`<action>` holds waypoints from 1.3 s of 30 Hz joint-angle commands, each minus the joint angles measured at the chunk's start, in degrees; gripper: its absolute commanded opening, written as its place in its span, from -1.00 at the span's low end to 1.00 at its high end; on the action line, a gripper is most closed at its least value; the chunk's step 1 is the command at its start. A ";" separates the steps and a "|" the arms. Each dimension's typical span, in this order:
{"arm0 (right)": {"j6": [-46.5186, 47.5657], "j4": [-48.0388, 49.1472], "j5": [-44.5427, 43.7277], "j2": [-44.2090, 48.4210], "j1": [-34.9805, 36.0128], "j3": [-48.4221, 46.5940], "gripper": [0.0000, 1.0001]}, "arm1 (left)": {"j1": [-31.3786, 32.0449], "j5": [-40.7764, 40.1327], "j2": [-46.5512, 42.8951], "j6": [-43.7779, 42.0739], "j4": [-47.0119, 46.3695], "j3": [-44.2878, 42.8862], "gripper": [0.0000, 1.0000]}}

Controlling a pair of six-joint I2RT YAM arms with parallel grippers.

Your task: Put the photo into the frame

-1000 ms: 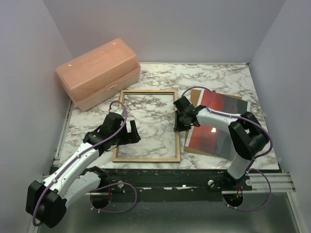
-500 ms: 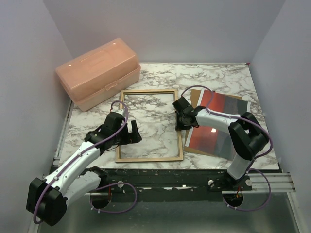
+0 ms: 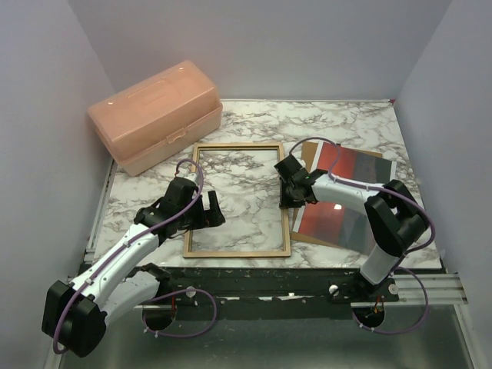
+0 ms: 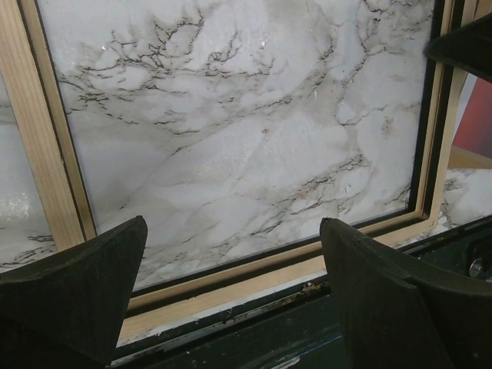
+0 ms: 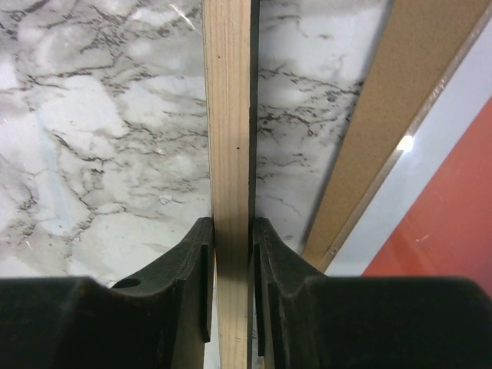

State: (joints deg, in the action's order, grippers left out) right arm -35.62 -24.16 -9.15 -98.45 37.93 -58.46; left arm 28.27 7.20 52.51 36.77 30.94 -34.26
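The frame lies tan-wood side up on the marble table, just left of centre. My right gripper is shut on its right rail; in the right wrist view that rail runs straight up between the two black pads. The photo, red-orange with a white border, lies right of the frame on a brown backing board. A corner of the photo shows in the right wrist view. My left gripper hangs open over the frame's near left part, with the bottom rail between its spread fingers.
A pink plastic toolbox stands at the back left. The table's dark near edge runs just below the frame and the board. Grey walls close in the left, back and right sides.
The frame's near end has slid a little to the right, held by my right gripper. The left gripper stayed open and shifted slightly with it.
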 commanded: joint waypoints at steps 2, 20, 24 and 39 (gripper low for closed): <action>-1.83 -2.23 -0.53 3.80 0.12 2.50 -0.89 | 0.47 1.26 -0.44 0.15 -0.80 -0.01 0.96; -5.03 -1.24 5.36 14.91 -1.02 5.00 0.78 | 3.59 4.09 4.46 -0.44 -1.87 -5.14 0.97; -5.23 0.45 11.90 17.80 -5.71 9.38 0.84 | 6.07 6.25 9.62 0.83 -5.19 -7.64 0.97; -4.28 -2.80 18.97 31.21 -31.08 20.63 0.87 | 20.24 8.86 38.72 2.05 -6.49 -31.84 0.97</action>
State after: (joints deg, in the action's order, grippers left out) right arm -39.86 -23.81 9.17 -70.00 11.64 -38.59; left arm 45.54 14.20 85.62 38.48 24.56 -59.33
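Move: The photo lies roughly 18 cm to the right of the right hand and 2 cm farther out, at about the hand's own low height. The brown backing board under it is centred some 15 cm right and 2 cm ahead; the frame, its right bar pinched in these fingers, is centred about 14 cm left and 1 cm ahead. From the open left hand the photo is about 36 cm right, 10 cm ahead and 8 cm down; the frame's middle is 5 cm right, 9 cm ahead, 8 cm down. The right hand, still pinching the frame's right bar, eases back about a centimetre, opens wide to let go while rising some 6 cm, then swings right over the photo, dipping slightly, about 11 cm in all, rolling its left side up and turning clockwise some 20 degrees. The left hand waits, then sweeps about 15 cm right above the frame towards the photo, rising slightly and turning clockwise, its fingers staying wide open. ##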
